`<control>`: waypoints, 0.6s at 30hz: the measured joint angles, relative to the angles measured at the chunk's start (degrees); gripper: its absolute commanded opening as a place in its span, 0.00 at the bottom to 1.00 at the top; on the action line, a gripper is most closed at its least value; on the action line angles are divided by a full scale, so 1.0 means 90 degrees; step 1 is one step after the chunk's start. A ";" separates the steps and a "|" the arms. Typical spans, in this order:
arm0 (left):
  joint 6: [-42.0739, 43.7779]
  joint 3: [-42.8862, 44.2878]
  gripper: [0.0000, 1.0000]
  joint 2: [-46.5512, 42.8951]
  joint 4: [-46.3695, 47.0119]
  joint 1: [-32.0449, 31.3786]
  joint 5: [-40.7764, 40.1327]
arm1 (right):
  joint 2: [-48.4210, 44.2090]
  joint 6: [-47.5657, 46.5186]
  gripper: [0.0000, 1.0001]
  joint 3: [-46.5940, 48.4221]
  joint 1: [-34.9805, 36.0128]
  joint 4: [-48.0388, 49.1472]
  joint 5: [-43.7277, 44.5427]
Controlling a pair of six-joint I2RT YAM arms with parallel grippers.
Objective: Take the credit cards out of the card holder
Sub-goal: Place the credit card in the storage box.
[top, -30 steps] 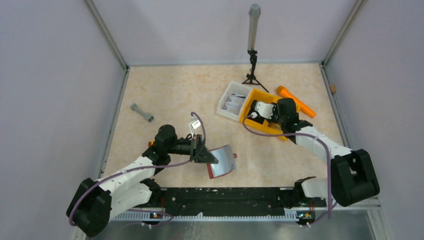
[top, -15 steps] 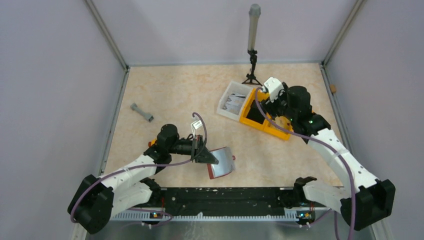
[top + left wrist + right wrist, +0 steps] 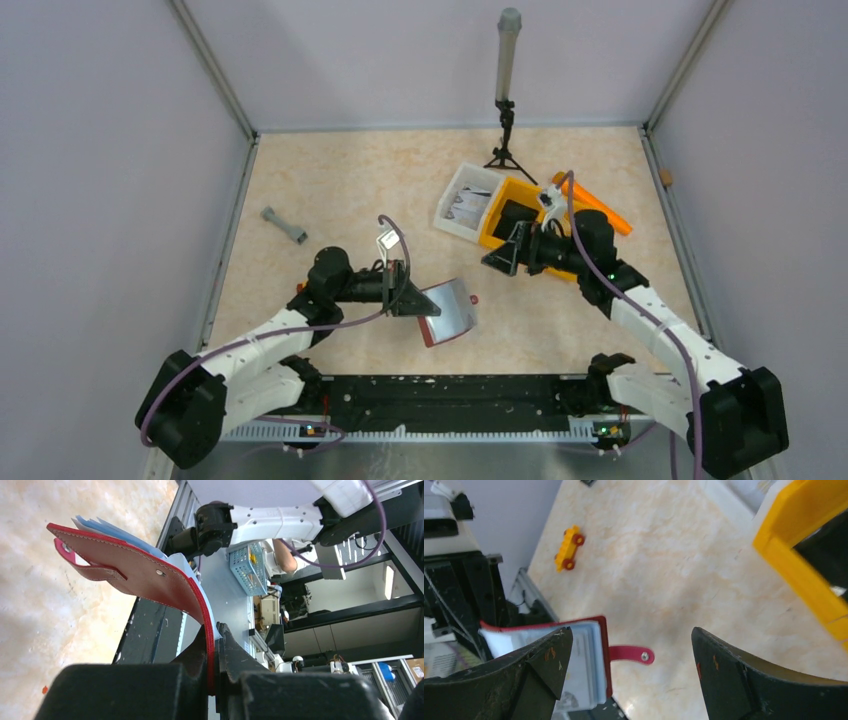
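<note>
The dark red card holder (image 3: 452, 312) is held off the table near the front middle, opened out, its snap tab (image 3: 630, 655) sticking out to the side. My left gripper (image 3: 413, 300) is shut on one edge of the card holder (image 3: 142, 575). Pale whitish-blue plastic card sleeves lie stacked against its inner face, and they also show in the right wrist view as sleeves. My right gripper (image 3: 503, 258) is open and empty. It points toward the holder from the right, a short gap away, and touches nothing.
A yellow-orange divided bin (image 3: 497, 234) and a white tray (image 3: 462, 205) sit behind the right gripper, with an orange tool (image 3: 600, 208) beyond them. A grey piece (image 3: 284, 226) lies far left. A tripod stand (image 3: 506, 110) stands at the back. A yellow toy car (image 3: 568, 548) sits on the table.
My right arm swung from the bin down and left toward the holder while its jaws spread wide. My left gripper raised and tilted the holder slightly.
</note>
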 measured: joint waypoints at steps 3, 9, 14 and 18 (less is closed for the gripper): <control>-0.0100 0.0126 0.00 -0.0012 0.0177 0.0000 -0.0039 | -0.0180 0.0928 0.92 -0.0699 -0.0131 0.0622 -0.0646; -0.0119 0.0573 0.00 -0.0027 0.0345 0.0046 -0.0384 | -0.1180 0.2973 0.93 -0.1751 -0.0185 0.1807 -0.1222; -0.0051 0.0760 0.00 -0.0136 0.0401 0.0066 -0.1020 | -0.2256 0.4838 0.94 -0.2572 -0.0172 0.2531 -0.0877; -0.0083 0.0772 0.00 -0.0131 0.0585 0.0073 -0.1372 | -0.2800 0.5909 0.95 -0.2686 -0.0039 0.2356 -0.0333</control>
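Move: The card holder, open in the left fingers, has its middle roughly 5 cm to the right of the left hand and a shade below it. From the empty right hand it lies about 14 cm back and 10 cm left, near the same height. On the table some 10 cm lower, the yellow storage box is about 16 cm ahead and 10 cm right of the right hand, and the white tray about 23 cm ahead and 6 cm left. The card holder, still pinched by the left hand, is carried up about 7 cm and forward some 5 cm, its fingers tipping slightly up while the hand swings a little counter-clockwise. The right hand, fingers kept wide open, draws back from the yellow box some 7 cm towards the holder, dipping a little and then rising, as its wrist rolls about 45 degrees until the fingers point nearly level at the holder. ##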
